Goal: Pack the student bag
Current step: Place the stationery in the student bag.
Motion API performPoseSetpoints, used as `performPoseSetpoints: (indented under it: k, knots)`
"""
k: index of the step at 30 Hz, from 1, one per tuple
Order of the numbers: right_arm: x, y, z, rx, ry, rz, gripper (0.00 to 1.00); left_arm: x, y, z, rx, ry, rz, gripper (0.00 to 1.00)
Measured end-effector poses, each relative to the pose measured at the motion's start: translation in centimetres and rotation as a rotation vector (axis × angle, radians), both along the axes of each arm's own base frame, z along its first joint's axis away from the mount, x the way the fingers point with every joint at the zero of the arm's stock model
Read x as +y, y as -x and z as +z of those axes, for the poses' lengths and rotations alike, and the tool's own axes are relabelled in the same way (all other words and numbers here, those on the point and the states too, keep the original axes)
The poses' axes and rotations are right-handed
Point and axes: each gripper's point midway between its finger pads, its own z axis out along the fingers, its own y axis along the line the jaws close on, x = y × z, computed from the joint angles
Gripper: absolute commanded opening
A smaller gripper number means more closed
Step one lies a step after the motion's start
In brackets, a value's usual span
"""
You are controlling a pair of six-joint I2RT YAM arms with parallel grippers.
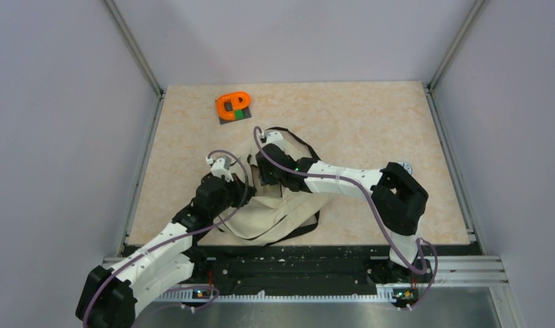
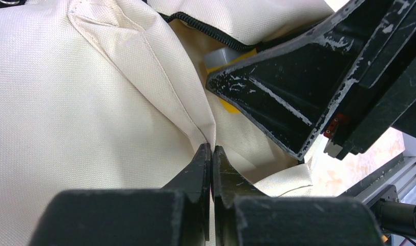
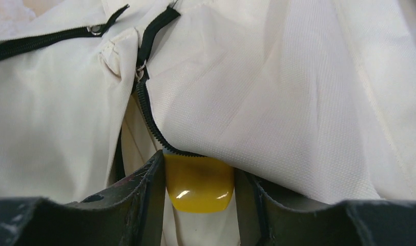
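The beige student bag (image 1: 281,220) lies crumpled in the middle of the table, under both arms. My left gripper (image 2: 211,149) is shut on a fold of the bag's fabric (image 2: 67,102); in the top view it sits at the bag's left edge (image 1: 244,183). My right gripper (image 3: 200,166) is shut on a glossy yellow object (image 3: 198,187). It holds that object at the bag's open black zipper (image 3: 149,120), half under the beige flap (image 3: 277,102). The left wrist view shows the yellow object (image 2: 227,105) with a grey part, beside the right gripper's fingers (image 2: 298,87).
An orange ring-shaped item on a grey base (image 1: 233,106) stands at the back left of the table. A small round grey thing (image 1: 406,166) lies behind the right arm's elbow. Metal rails and walls border the table on three sides.
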Motion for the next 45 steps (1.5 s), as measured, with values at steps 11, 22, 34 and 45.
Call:
performPoseSetpoints:
  k: [11, 22, 34, 45]
  knots:
    - [0.0, -1.0, 0.0, -0.064, 0.034, 0.013, 0.47, 0.0, 0.0, 0.1, -0.002, 0.002, 0.001, 0.00]
    - [0.5, -0.9, 0.3, -0.095, 0.048, 0.049, 0.59, 0.0, 0.0, 0.1, 0.000, 0.007, 0.003, 0.00]
    - [0.3, 2.0, 3.4, -0.115, -0.032, 0.178, 0.62, 0.0, 0.0, 0.1, 0.002, 0.009, 0.005, 0.00]
    - [-8.6, 4.9, 10.2, -0.221, -0.086, 0.127, 0.86, 0.0, -0.1, 0.2, 0.000, 0.010, 0.009, 0.00]
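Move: The right gripper already has the yellow block inside the student bag's opening; the spot in the bag for it lies about 1 cm ahead and some 2 cm below the right hand. The bag lip pinched by the left gripper is about 4 cm back and 4 cm left of the right hand; the zipped edge is 4 cm right and 1 cm back, both near hand height. From the left hand, that spot is about 5 cm ahead, 5 cm right and 3 cm below. Ease the right gripper the last 1 cm forward into the bag, then open its fingers to let go of the yellow block. Draw it back and up out of the opening, then swing it right over the zipped edge, ending about 10 cm higher, opening wider and tipping the fingers up slightly. Hold the left gripper still, shut on the bag's lip. ##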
